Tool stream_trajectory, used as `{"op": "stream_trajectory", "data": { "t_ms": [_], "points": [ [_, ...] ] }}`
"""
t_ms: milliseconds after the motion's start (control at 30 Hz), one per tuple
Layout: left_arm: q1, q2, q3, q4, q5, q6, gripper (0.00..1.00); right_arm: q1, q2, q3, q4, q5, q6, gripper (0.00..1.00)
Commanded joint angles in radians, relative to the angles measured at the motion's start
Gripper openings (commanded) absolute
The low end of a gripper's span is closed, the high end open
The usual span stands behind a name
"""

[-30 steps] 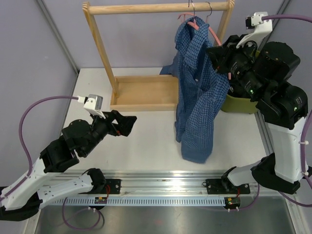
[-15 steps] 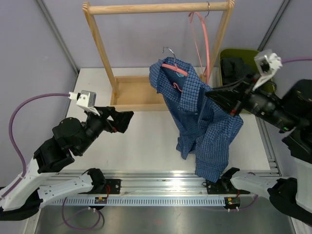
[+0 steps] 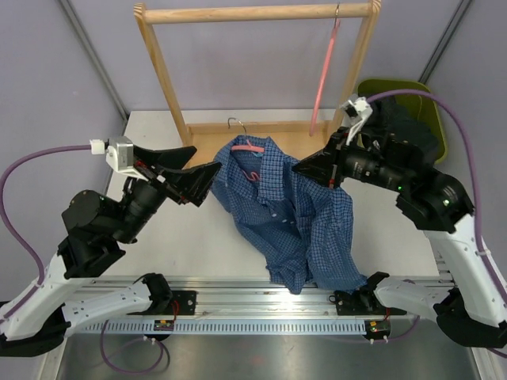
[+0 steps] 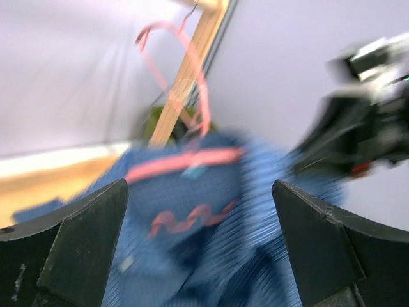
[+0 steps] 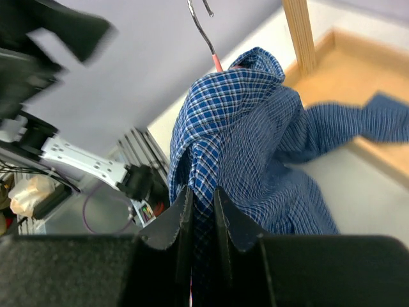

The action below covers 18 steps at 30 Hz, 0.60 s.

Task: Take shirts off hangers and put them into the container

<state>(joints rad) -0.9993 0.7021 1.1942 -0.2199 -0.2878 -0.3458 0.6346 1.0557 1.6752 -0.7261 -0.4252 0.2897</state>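
Observation:
The blue check shirt (image 3: 285, 218) hangs over the middle of the table, and a pink hanger (image 3: 248, 147) is still in its collar, off the rail. My right gripper (image 3: 305, 169) is shut on a fold of the shirt (image 5: 255, 128); its jaws (image 5: 203, 195) pinch the cloth below the hanger's wire hook (image 5: 203, 25). My left gripper (image 3: 202, 178) stands open just left of the collar, touching nothing. The left wrist view is blurred and shows the shirt (image 4: 211, 224) and hanger (image 4: 185, 165) between the wide fingers (image 4: 96, 224). The olive-green container (image 3: 412, 89) sits at the back right.
A light wooden rack (image 3: 253, 13) stands at the back, its base tray (image 3: 277, 131) on the table. A second pink hanger (image 3: 323, 75) hangs bare from the rail. My right arm (image 3: 412, 178) partly covers the container. A metal rail (image 3: 261, 301) runs along the near edge.
My right gripper pulled the blue shirt, hanger and all, off the rail and swung it left and down over the table. My left arm rose.

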Motion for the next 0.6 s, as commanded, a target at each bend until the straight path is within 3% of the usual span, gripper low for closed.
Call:
{"op": "stream_trajectory", "data": {
  "t_ms": [0,300,567],
  "points": [
    [0.001,0.011,-0.004,0.215,0.064,0.034,0.99,0.002,-0.020,-0.043,0.126,0.020,0.038,0.00],
    [0.002,0.141,-0.050,0.335,0.061,0.008,0.99,0.002,-0.026,-0.089,0.175,0.020,0.068,0.00],
    [0.001,0.209,-0.091,0.375,-0.062,-0.058,0.98,0.002,-0.049,-0.080,0.189,0.036,0.074,0.00]
  ]
}}
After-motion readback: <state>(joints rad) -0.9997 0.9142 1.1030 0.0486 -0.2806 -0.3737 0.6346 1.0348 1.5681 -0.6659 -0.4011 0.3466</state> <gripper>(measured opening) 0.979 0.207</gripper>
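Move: The hanger in the blue shirt's collar lies about 8 cm to the right of the open left hand, some 7 cm ahead and 5 cm below. Its hook stands about 3 cm farther out; the shirt's body hangs some 13 cm to the left hand's right, 2 cm back and 15 cm below. From the right hand, already pinching the shirt's shoulder, the hanger is about 9 cm left and 4 cm ahead, roughly level. Left hand, open, rises slightly, then swings 7 cm right, forward, down towards the hanger; right, gripping shirt, dips 5 cm, part-recovers. ##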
